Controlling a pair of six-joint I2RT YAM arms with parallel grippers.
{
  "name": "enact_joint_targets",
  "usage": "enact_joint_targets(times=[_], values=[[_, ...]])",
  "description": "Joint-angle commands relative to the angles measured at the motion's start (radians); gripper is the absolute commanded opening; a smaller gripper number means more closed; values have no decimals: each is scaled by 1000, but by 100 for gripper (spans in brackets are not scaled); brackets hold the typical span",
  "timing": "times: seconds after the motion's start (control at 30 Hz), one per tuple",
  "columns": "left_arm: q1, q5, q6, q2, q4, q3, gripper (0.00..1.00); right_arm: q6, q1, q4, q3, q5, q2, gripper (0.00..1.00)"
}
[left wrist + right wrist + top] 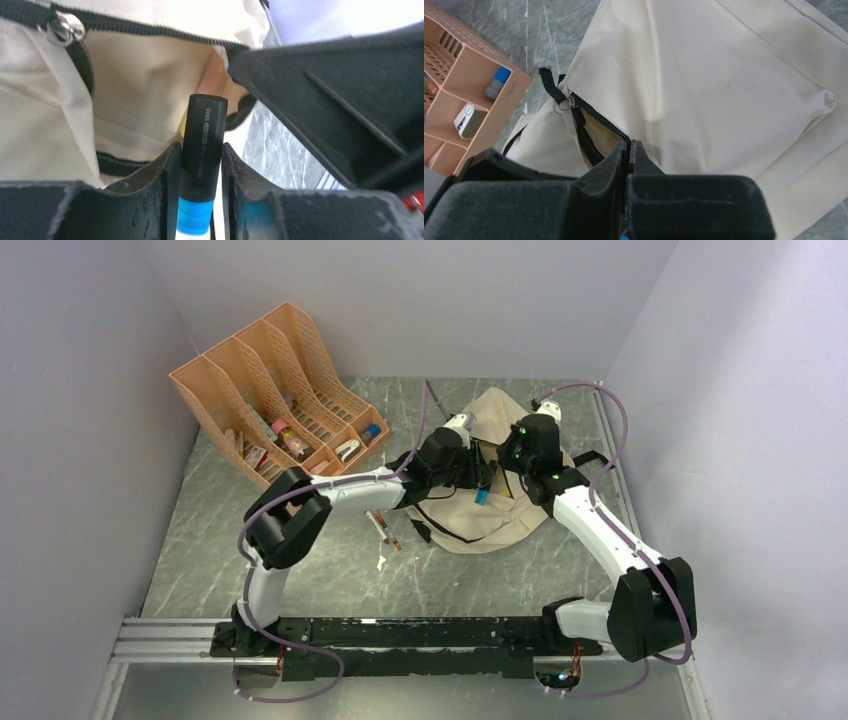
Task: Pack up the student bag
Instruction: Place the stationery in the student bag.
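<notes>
The student bag, cream fabric with a black zipper, lies at the back right of the table. Its zipper stands parted, with the pull at the left end. My right gripper is shut on the zipper edge and holds the mouth up. My left gripper is shut on a marker with a black cap and a blue end. The cap points at the bag's opening, just in front of it. The right gripper's black fingers fill the right of the left wrist view.
An orange file organizer stands at the back left, holding small bottles and a white item. A pen and a small white scrap lie on the table left of the bag. Walls close in on both sides.
</notes>
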Motion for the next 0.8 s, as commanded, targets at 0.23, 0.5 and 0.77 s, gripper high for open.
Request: enact_joint_targets(times=[0.23,0.5,0.77], values=[[4,-115,-91,146,127,169,5,27,2,-29,7,-32,-32,0],[3,-207,-121,245,183,273,5,34,2,-20,-2,-54,-33,0],[13,-178,-151,358,172,394,27,33,2,-19,-10,-55,-41,0]])
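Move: The left hand already holds the blue-and-black marker; the student bag's opening, where it is to go, lies about 6 cm ahead, 4 cm right and some 5 cm lower. The flap's zip edge, pinched by the right hand, is roughly 8 cm ahead, 6 cm right and 3 cm up; a yellow item in the bag lies 3 cm back, 4 cm right and 8 cm below. From the right hand the opening is some 2 cm back, 2 cm left and 7 cm below. Forward and to its right, about 9 cm in all and sinking slightly towards the end, the left hand carries the marker into the bag's opening and under the flap's zip edge. Its wrist swings some 10 degrees counter-clockwise while the fingers level a little and keep their grip on the marker. The right hand stays almost in place, still pinching the edge to hold the mouth open. ##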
